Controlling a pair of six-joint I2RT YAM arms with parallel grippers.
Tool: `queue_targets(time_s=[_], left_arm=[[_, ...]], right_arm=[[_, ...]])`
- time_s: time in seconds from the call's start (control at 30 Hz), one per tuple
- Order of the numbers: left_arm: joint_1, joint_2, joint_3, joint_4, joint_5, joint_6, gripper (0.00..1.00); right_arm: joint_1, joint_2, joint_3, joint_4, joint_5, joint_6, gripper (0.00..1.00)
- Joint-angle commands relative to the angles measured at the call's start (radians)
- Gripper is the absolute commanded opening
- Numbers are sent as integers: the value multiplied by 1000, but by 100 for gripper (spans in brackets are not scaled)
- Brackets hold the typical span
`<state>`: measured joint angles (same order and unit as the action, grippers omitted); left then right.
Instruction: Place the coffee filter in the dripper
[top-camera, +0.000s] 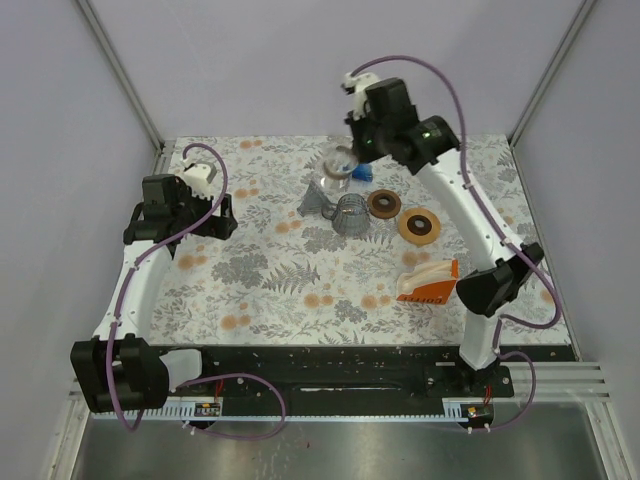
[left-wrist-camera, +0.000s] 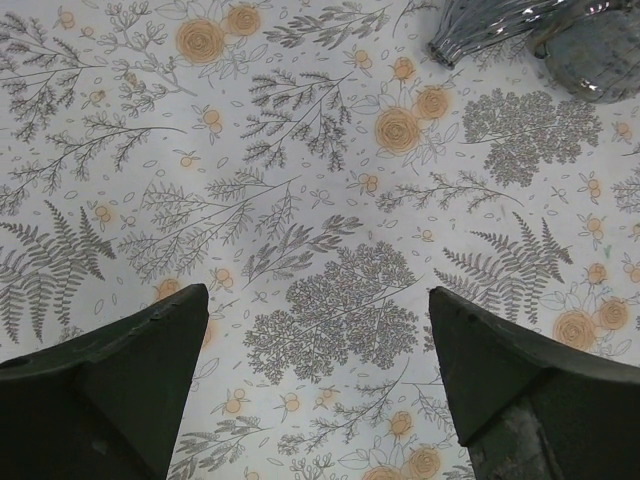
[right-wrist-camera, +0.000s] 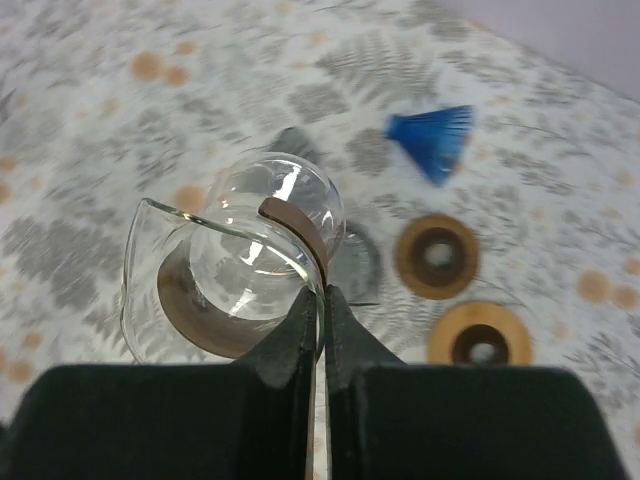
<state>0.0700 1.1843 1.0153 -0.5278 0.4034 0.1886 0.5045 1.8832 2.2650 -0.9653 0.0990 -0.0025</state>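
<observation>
A clear glass dripper (right-wrist-camera: 240, 250) with a brown wooden collar is held in the air over the back of the table, also seen from above (top-camera: 340, 163). My right gripper (right-wrist-camera: 322, 292) is shut on its thin glass rim, one finger inside and one outside; from above the gripper (top-camera: 355, 148) sits over it. A blue pleated coffee filter (right-wrist-camera: 432, 133) lies on the cloth just beyond the dripper (top-camera: 362, 172). My left gripper (left-wrist-camera: 318, 300) is open over bare flowered cloth with nothing between its fingers, far to the left (top-camera: 222, 214).
A grey ribbed cone and a round grey ribbed cup (top-camera: 320, 203) (top-camera: 350, 213) lie in front of the dripper, showing in the left wrist view's top right corner (left-wrist-camera: 480, 25). Two wooden rings (top-camera: 384, 204) (top-camera: 420, 227) lie to the right. An orange and white packet (top-camera: 428, 283) rests near the right arm.
</observation>
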Motion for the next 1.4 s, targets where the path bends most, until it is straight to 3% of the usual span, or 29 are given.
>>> queue_targets(time_s=[0.0, 0.13, 0.4, 0.53, 0.9, 0.93, 1.17, 1.37], left_arm=[[-1, -26, 62, 6, -80, 14, 96], [-1, -26, 68, 6, -109, 11, 96], [2, -28, 62, 6, -118, 11, 96], [4, -25, 60, 6, -118, 11, 96], [4, -17, 55, 6, -110, 15, 97], [4, -18, 57, 6, -110, 15, 96], [5, -15, 52, 6, -107, 22, 97], [8, -23, 46, 6, -106, 26, 97]], right_arm=[[178, 30, -59, -9, -88, -14, 0], [288, 68, -97, 26, -96, 39, 0], [318, 152, -173, 105, -120, 122, 0], [341, 174, -216, 143, -81, 121, 0], [358, 249, -231, 129, -189, 36, 0], [358, 251, -229, 126, -189, 35, 2], [358, 208, -206, 122, -263, 7, 45], [356, 68, -202, 146, -187, -57, 68]])
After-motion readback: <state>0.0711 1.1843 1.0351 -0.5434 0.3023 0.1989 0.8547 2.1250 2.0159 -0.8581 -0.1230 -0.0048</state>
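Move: The right hand, already carrying the glass dripper, is going to a clear patch of table about 17 cm to its left, 11 cm back and some 32 cm below. The grey glass jug stands almost under this hand, about 2 cm to its left; the grey glass cone lies 12 cm left and 5 cm ahead, the blue funnel 13 cm ahead and 1 cm right. From the left hand, the patch is about 16 cm right, level ahead and 17 cm below. With the dripper still pinched by its glass wall, the right hand sweeps quickly left and back from above the grey jug, then mainly sinks, about 20 cm in all, tipping its fingers some 20 degrees further down and turning counter-clockwise until the dripper meets the table. There the fingers open to well over half and let go, the hand rising about a centimetre at the end, while the empty, open left hand shifts nearly 2 cm left, giving room. ##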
